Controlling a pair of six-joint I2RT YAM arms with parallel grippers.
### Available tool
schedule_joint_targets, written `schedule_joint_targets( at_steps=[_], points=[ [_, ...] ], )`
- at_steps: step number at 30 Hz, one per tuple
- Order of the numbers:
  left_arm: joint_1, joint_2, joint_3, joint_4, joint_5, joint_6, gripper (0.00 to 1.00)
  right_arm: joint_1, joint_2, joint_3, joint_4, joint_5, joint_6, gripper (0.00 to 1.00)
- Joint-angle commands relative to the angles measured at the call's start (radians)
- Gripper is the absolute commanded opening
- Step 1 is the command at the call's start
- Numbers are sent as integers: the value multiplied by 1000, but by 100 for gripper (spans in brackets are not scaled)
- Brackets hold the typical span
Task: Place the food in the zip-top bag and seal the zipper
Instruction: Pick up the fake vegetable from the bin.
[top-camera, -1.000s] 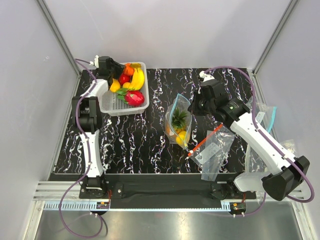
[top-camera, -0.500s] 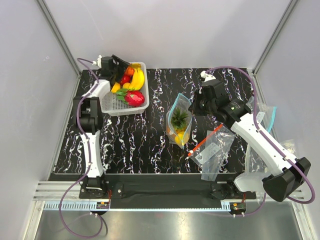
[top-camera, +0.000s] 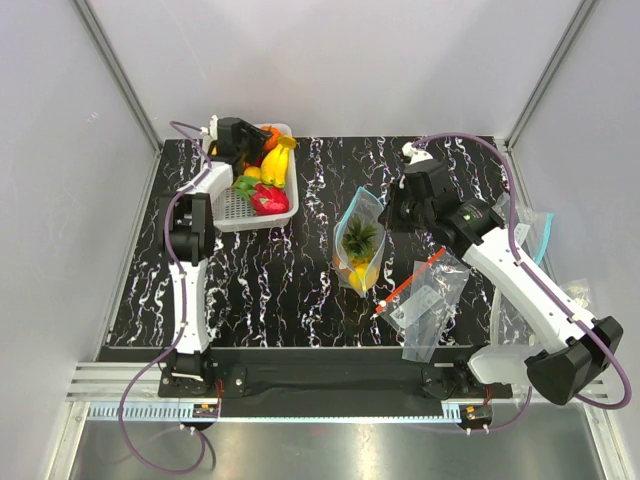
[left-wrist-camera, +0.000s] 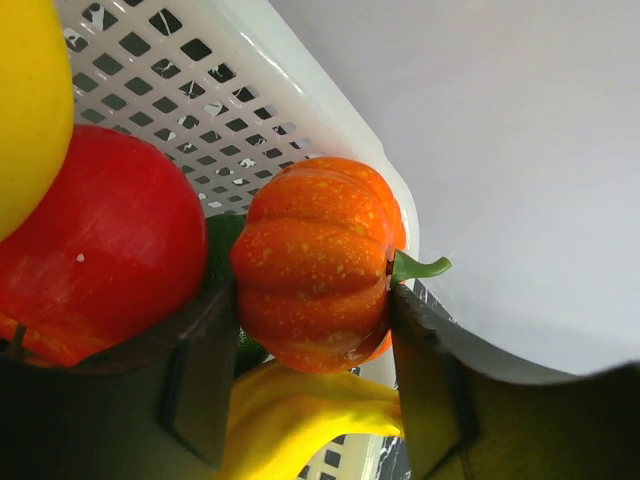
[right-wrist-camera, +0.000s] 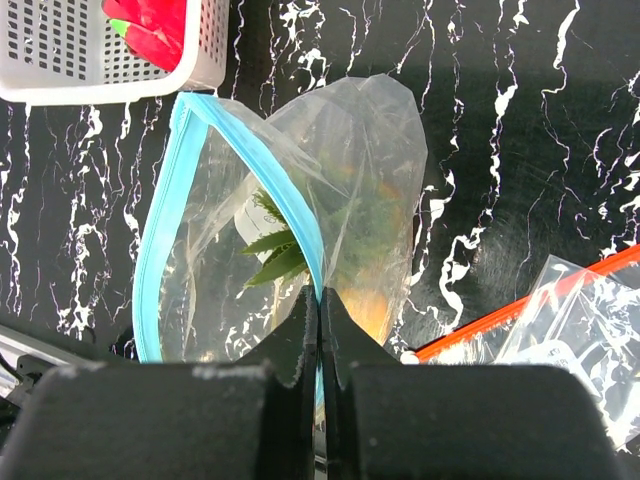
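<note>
The zip-top bag (top-camera: 358, 240) (right-wrist-camera: 360, 180) stands open mid-table, its teal zipper (right-wrist-camera: 160, 220) spread in a loop. Inside it are a pineapple's green crown (top-camera: 359, 235) (right-wrist-camera: 275, 255) and a yellow fruit (top-camera: 358, 275). My right gripper (top-camera: 392, 215) (right-wrist-camera: 320, 295) is shut on the zipper strip's right side. My left gripper (top-camera: 250, 143) (left-wrist-camera: 312, 300) is over the back of the white basket (top-camera: 222, 212). Its jaws press both sides of a round, ribbed orange fruit (left-wrist-camera: 315, 265).
The basket's rim (left-wrist-camera: 300, 80) also holds a red fruit (left-wrist-camera: 100, 240), yellow bananas (top-camera: 275, 160) (left-wrist-camera: 300, 420) and a red dragon fruit (top-camera: 268, 197). A clear bag with a red-orange strip (top-camera: 425, 290) lies right of the zip-top bag, with more bags (top-camera: 530, 235) at the right edge.
My left gripper moved right along the back of the basket, opened wide, then closed round the orange fruit. The right arm and the bag stayed put.
</note>
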Motion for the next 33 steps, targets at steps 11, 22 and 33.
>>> schedule_joint_targets(
  at_steps=[11, 22, 33],
  points=[
    [53, -340, -418, 363, 29, 13, 33, -9, -41, 17, 9, 7, -6, 0],
    [71, -862, -878, 404, 86, 211, 33, -9, -18, 36, -20, 7, -18, 0],
    [-440, -1384, -1023, 114, -124, 479, 33, -9, 11, 94, -47, 24, -15, 0]
  ],
)
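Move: Already shut on the small orange pumpkin (the fake vegetable) in the far right part of the bin, the left hand has the open bag as its goal: the bag's middle is some 36 cm back and 22 cm right, at about hand height. From that hand, the banana lies about 7 cm back and 2 cm right, the tomato 5 cm back and 5 cm left, the dragon fruit 16 cm back and 1 cm right, all slightly lower. From the right hand, the bag's middle is about 12 cm below and 3 cm left. Drawing back over the bin with the pumpkin still pinched, the left arm first slides it out nearly level, then climbs ever faster, some 30 cm back and 20 cm up, swinging right towards the bag only near the end. Its fingers tip up about 30 degrees to nearly level and turn clockwise, the grip tightening early on. The right hand stays, holding the bag's rim. ##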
